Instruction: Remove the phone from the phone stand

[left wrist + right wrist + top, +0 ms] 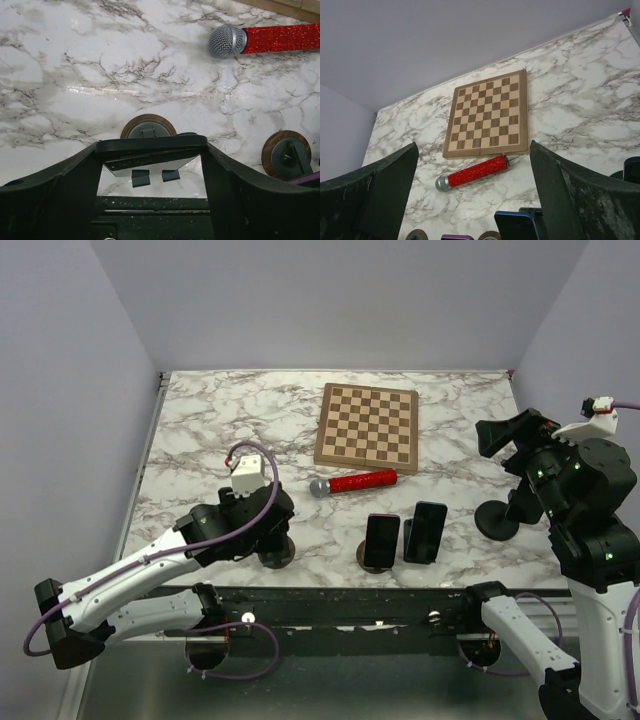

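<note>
My left gripper (152, 152) (268, 528) is shut on the black phone (150, 145), whose top edge spans from one finger to the other. The phone stands in the phone stand, whose round wooden base (148, 125) (279, 553) shows just beyond it. Two grey hooks of the stand (141, 178) sit at the phone's lower edge. In the top view the gripper hides this phone. My right gripper (473, 145) (503, 436) is open, raised at the table's right side, holding nothing.
Two more phones (381, 540) (425, 532) stand on stands at the front middle. A red glitter microphone (352, 483) (265, 39) lies behind them, a chessboard (367, 426) farther back. Another stand base (286, 155) is right of my left gripper.
</note>
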### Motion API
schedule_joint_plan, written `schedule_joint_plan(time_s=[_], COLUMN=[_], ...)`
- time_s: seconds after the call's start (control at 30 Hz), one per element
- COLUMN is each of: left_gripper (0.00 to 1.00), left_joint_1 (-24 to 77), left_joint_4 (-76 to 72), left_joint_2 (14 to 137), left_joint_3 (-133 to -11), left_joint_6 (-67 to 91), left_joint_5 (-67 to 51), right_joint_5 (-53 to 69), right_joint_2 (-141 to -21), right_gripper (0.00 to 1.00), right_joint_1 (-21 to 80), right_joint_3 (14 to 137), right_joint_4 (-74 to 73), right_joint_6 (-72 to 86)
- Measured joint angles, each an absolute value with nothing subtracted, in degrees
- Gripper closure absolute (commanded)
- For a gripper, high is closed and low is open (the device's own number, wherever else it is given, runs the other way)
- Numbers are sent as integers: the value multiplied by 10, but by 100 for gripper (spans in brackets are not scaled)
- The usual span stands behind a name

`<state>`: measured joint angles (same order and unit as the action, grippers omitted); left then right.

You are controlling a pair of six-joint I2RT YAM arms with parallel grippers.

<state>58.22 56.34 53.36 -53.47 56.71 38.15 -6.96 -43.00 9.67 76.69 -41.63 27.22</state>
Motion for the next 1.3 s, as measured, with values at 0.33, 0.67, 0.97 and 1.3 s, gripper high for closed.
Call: schedule_joint_plan(time_s=[0.33,0.67,0.97,1.3], left_gripper=[100,100,100,100], left_joint_1=[580,437,220,113], left_joint_4=[596,573,532,517], left_joint_2=[552,553,689,1005], left_joint_3=[-656,-752,-841,-1018], left_joint_6=[464,283,119,50], left_joint_5=[377,311,148,117], right_joint_5=[-68,-68,-67,-45], right_joint_2=[-430,-433,-435,-441], right_gripper=[0,0,0,0], right_joint_1=[97,97,97,97], right_joint_3=[767,777,787,788], right_joint_4=[-416,-417,-422,-428], right_joint_6=[274,274,274,275])
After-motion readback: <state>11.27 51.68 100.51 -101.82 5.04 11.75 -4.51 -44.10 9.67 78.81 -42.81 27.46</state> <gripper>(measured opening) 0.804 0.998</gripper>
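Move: The left hand already pinches the phone by its top end, just lifted a few centimetres; its stand sits about 12 cm below and 2 cm back. The bare table it heads for lies some 27 cm ahead, 9 cm left and 17 cm down. The microphone is about 18 cm ahead and 20 cm right, the chessboard 36 cm ahead and 25 cm right, both on the table. From the right hand, that bare spot is roughly 22 cm ahead, 56 cm left and 40 cm down. Straight up first, about 10 cm, the left hand draws the phone out of its stand; then it swings forward and somewhat left in a speeding arc, some 25 cm out, crossing over to the bare table left of the chessboard while sinking about 8 cm from its peak. Its grip on the phone stays shut, and the wrist rolls some 15 degrees, left side rising. ##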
